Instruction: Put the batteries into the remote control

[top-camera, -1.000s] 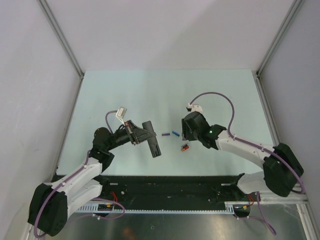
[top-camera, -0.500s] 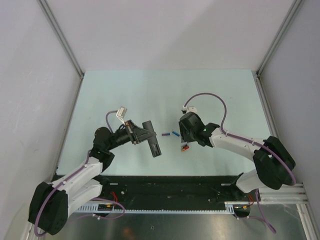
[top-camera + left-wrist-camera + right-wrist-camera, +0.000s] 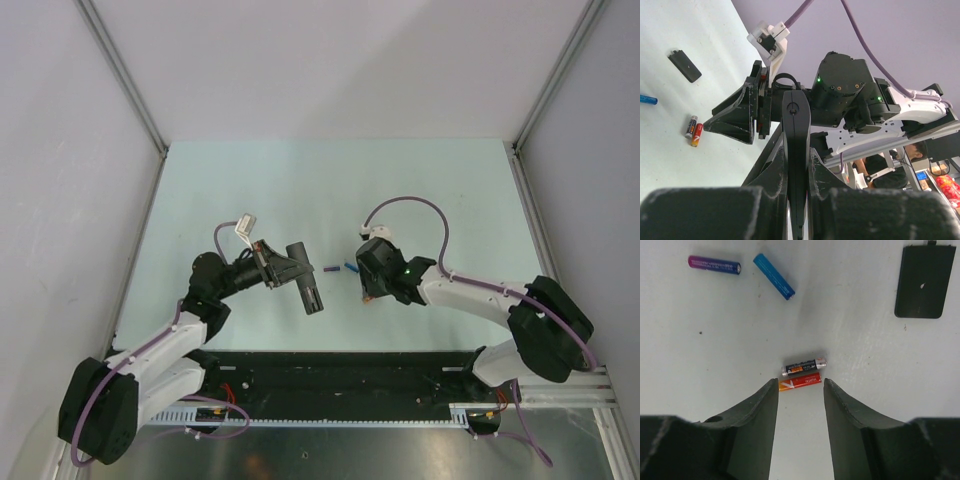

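Observation:
My left gripper (image 3: 279,268) (image 3: 796,170) is shut on the slim black remote control (image 3: 305,285) (image 3: 796,117) and holds it off the table. Beside each other on the table lie a red-orange battery (image 3: 800,382) (image 3: 697,135) and a black one (image 3: 804,367) (image 3: 691,126). My right gripper (image 3: 369,288) (image 3: 800,385) is low over them. It is open, and its fingertips (image 3: 772,390) flank the two ends of the red-orange battery. Further off lie a blue battery (image 3: 773,276) (image 3: 351,267) and a purple one (image 3: 714,264) (image 3: 331,268).
A flat black battery cover (image 3: 925,281) (image 3: 685,66) lies on the pale green table (image 3: 330,190), to the right of the batteries in the right wrist view. Grey walls close off the table on three sides.
My right gripper has slid left and lower onto the red-orange battery, and its jaws have narrowed. The left arm with the remote has barely moved.

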`<state>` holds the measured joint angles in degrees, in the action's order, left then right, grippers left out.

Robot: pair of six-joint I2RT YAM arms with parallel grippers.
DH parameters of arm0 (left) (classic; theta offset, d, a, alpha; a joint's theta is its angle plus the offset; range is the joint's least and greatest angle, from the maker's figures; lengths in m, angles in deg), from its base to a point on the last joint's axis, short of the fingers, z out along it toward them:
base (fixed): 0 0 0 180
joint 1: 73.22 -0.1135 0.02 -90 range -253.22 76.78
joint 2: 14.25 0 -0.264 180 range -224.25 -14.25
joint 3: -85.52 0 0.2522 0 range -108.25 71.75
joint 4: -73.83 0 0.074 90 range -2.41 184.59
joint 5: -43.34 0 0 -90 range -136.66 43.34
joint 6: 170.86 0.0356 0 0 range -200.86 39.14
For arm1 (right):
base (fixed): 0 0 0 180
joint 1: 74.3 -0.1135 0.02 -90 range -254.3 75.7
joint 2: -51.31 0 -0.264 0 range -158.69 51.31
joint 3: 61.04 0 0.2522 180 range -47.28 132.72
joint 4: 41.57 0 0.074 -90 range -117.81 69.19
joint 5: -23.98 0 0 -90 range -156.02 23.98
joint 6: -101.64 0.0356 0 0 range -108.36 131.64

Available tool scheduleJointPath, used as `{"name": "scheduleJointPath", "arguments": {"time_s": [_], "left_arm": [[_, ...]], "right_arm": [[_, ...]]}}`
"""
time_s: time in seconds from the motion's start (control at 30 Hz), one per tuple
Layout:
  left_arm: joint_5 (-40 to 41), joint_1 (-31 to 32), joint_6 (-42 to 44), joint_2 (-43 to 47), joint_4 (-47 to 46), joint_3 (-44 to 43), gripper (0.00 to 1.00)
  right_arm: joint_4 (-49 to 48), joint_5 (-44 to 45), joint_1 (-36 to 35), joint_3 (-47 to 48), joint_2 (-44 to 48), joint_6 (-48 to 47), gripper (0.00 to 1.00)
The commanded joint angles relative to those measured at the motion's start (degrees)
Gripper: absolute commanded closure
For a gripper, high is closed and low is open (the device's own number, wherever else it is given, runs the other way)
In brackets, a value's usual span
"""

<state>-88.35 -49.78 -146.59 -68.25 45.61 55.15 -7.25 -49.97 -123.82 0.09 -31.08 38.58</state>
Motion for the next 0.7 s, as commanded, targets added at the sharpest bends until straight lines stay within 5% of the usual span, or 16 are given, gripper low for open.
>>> {"name": "scheduleJointPath", "arguments": {"time_s": [0.0,0.67], "left_arm": [[0.6,-0.4,0.3,0.5,-2.2,0.2,1.00],[0.5,-0.7,-0.4,2.1,-2.2,1.3,1.00]], "right_arm": [[-5.6,0.5,1.5,1.0,1.4,-1.2,0.53],[-10.9,-4.8,2.2,12.5,-11.1,-7.9,0.53]]}}
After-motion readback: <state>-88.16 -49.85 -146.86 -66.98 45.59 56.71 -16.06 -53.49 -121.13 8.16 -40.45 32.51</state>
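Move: The purple battery lies about 8 cm ahead and 10 cm to the left of the right hand, roughly 5 cm below. The blue battery is level with it and 5 cm nearer, at 5 cm left. The black-and-red pair sits almost under the fingers, 1 cm ahead; the dark cover is 12 cm ahead and 7 cm right. From the left hand, the purple battery is some 12 cm ahead, 6 cm right and 21 cm below. Towards the two loose batteries, the purple one by its heading, the right hand sweeps about 5 cm forward and 4 cm left, leaving the pair behind. It goes mostly forward at first, then bends more to the left, low over the table with a rise of about 1 cm near the end. The fingers stay half open and touch nothing. ##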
